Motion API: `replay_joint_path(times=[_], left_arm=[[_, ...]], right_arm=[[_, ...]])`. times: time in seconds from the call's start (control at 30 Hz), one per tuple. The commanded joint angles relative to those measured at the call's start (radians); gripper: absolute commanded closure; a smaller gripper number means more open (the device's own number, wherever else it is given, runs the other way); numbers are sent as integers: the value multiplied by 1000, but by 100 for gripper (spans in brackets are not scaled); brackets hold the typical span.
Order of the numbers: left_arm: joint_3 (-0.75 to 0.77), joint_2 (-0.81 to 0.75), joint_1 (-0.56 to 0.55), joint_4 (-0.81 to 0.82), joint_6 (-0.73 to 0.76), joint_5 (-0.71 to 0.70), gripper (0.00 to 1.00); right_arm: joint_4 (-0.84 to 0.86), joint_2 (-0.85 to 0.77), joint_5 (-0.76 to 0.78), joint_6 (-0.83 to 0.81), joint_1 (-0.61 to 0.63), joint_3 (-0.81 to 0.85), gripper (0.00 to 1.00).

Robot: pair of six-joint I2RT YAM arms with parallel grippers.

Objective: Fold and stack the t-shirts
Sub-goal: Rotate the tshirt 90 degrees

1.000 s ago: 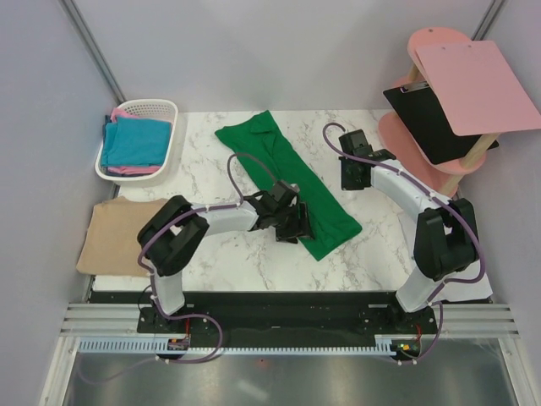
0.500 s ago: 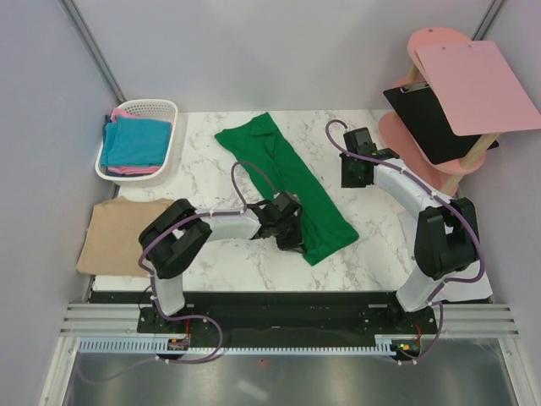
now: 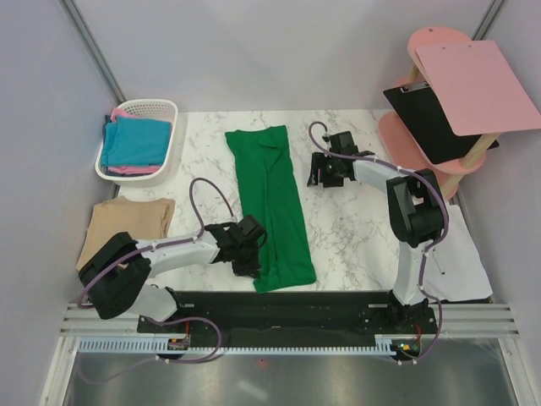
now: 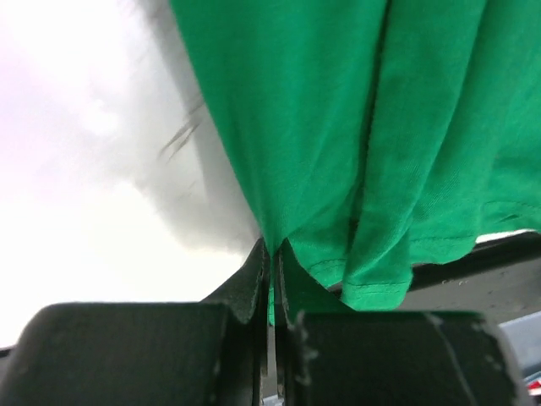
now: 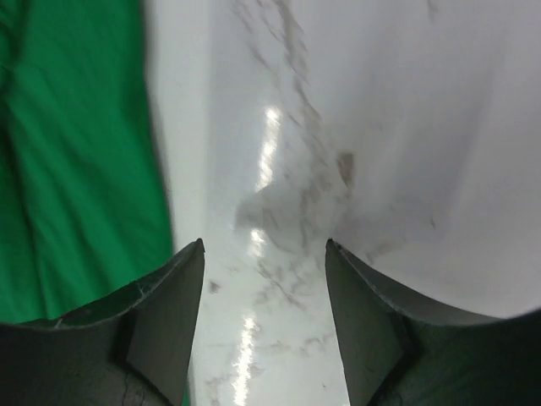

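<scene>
The bright green t-shirt (image 3: pixel 270 203) lies as a long folded strip running from the back of the marble table toward the front edge. My left gripper (image 3: pixel 252 258) is shut on the shirt's near left edge; the left wrist view shows green cloth (image 4: pixel 338 127) pinched between the closed jaws (image 4: pixel 272 254). My right gripper (image 3: pixel 319 173) stands open just right of the shirt's far end, with only bare marble between its fingers (image 5: pixel 264 254). A tan t-shirt (image 3: pixel 122 230) lies at the table's left edge. Teal-blue and pink t-shirts (image 3: pixel 133 142) sit in the basket.
A white plastic basket (image 3: pixel 163 110) stands at the back left. A pink shelf stand (image 3: pixel 439 85) with a black clipboard and a pink board occupies the back right. A white paper sheet (image 3: pixel 463 262) lies at the right front.
The green shirt has swung from a diagonal lie to nearly straight front-to-back. My left gripper closed on its near edge and pulled toward the front. My right gripper opened and moved left.
</scene>
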Motion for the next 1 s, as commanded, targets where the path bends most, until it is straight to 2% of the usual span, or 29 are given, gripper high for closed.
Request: replay_joint_path(times=[0.0,0.03,0.07,0.1,0.13,0.17,0.43,0.5,0.53,0.57,0.63,0.83,0.97], left_arm=[[-95,-99,-1,-130,-62,-47,93],[-102,-113,-1,-131,-64,-47,81],[-116,-133,-1,-133,-65,-49,58],[-122,-144,-2,-142,-67,-49,40],[-124,-153,-2,-154,-67,-76,29],[-124,-173,-2,-163,-70,-84,26],[-58,-299,-2,-245,-48,-173,22],[-18,-325,-2,-260,-36,-207,22],[-4,-349,-2,-265,-21,-215,22],[22,-360,-2,-271,-13,-221,22],[60,-376,-2,-280,10,-239,22],[109,-353,-2,-294,50,-261,21],[112,-307,-2,-289,58,-273,21]], right_arm=[[185,140,-134,82,20,160,35],[208,165,-142,98,22,186,35],[220,188,-163,115,26,211,36],[229,229,-168,126,31,252,37],[255,248,-173,138,34,272,37],[265,264,-174,160,43,289,38],[214,441,-111,183,109,507,44],[197,465,-55,177,126,551,50],[177,475,-36,174,131,570,58],[160,484,-22,169,138,591,77],[116,513,25,171,137,654,97],[59,504,197,166,96,700,100],[35,479,225,161,49,677,100]])
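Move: The right hand, open and empty, has the t-shirt's far right side about 12 cm ahead and 14 cm to its left, 2 cm lower; the pink shelf stands roughly 28 cm to its right, 8 cm farther out. The left hand still pinches the t-shirt's near left edge at its pads, with the cardboard some 32 cm to its left and 12 cm ahead; from it the far right side lies about 41 cm ahead, 10 cm right. Right hand reaches some 18 cm forward-left, pinches the t-shirt's far right side, drags right; left releases and rises. ##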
